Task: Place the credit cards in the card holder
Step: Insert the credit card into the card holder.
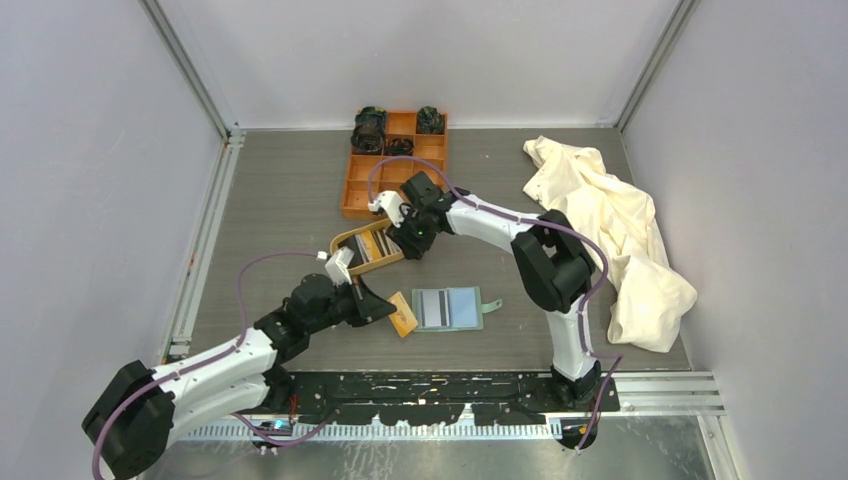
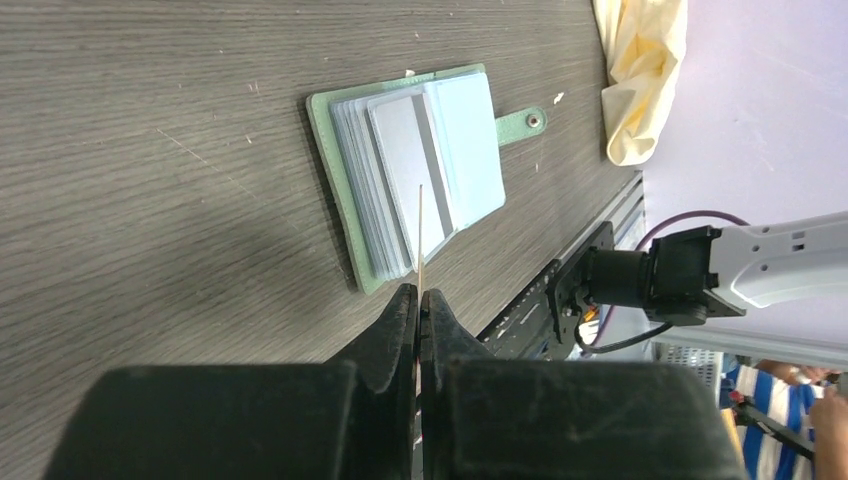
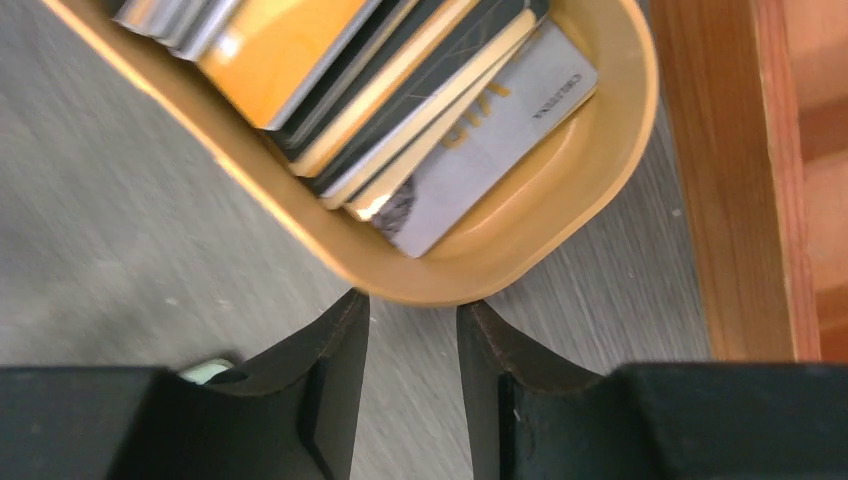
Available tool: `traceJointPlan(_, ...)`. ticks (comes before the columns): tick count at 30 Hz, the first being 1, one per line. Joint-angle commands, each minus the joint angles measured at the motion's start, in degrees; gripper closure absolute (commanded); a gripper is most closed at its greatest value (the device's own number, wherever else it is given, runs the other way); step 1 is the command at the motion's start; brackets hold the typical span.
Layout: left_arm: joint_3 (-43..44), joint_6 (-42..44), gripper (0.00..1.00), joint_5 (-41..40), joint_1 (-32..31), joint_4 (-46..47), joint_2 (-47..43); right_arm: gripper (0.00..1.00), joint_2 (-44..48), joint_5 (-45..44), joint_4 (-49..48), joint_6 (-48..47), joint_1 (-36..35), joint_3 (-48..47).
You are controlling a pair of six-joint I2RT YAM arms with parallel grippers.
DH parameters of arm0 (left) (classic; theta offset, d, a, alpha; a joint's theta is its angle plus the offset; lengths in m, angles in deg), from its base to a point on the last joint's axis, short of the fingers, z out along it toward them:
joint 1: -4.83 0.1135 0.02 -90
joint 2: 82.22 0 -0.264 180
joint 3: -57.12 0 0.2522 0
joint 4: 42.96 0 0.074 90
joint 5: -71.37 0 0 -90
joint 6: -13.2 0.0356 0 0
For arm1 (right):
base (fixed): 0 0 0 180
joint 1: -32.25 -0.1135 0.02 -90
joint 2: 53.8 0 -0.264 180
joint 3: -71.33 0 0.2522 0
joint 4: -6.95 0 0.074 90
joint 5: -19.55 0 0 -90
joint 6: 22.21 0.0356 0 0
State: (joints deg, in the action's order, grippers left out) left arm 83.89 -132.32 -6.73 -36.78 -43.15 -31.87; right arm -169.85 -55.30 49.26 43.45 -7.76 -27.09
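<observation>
The sage-green card holder (image 1: 447,308) lies open on the table with pale cards in its pockets, also in the left wrist view (image 2: 415,170). My left gripper (image 1: 385,305) (image 2: 419,293) is shut on a thin tan credit card (image 1: 403,318), seen edge-on (image 2: 420,235), just left of the holder. Several more credit cards (image 3: 490,140) stand stacked in the oval tan tray (image 1: 347,240) (image 3: 450,285). My right gripper (image 1: 408,245) (image 3: 412,305) is open at the tray's rounded end. Its tips sit by the rim, with only bare table between them.
An orange compartment box (image 1: 395,165) with dark items stands behind the tray; its wall (image 3: 740,180) is close on the right of my right gripper. A cream cloth (image 1: 610,230) lies crumpled at the right. Black rails (image 1: 450,385) run along the near edge.
</observation>
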Motion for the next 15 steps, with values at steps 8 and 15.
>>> traceJointPlan(8, 3.5, -2.4, 1.0, 3.4, -0.1, 17.8, 11.1, 0.43, 23.2, 22.2, 5.8, -6.7, 13.1, 11.8)
traceJointPlan(15, 11.8, 0.4, 1.0, 10.6, 0.0, 25.3, 27.2, 0.01, 38.9, 32.9, 25.2, -54.9, 17.9, 29.7)
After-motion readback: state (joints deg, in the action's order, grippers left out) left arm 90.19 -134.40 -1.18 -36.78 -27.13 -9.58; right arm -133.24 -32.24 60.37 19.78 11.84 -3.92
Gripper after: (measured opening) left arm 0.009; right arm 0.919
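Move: The card holder's middle lies about 11 cm to the left hand's right, roughly level with it and some 7 cm lower; this hand already grips the orange card. The card tray stands about 13 cm ahead of it and 6 cm to its left. From the right hand, at the tray's right end, the holder is some 12 cm back, 8 cm right and 3 cm below, the tray's middle about 9 cm left, 1 cm ahead. The orange card, kept pinched in the shut left fingers, is carried about 4.5 cm right and 2.5 cm forward, to over the holder's left page. Meanwhile the right hand nudges barely left, then leaves the tray's end, rising about 10 cm while swinging some 13 cm right, then drawing back towards the holder's strap side; its half-open fingers spread wide and its left side tilts up. ##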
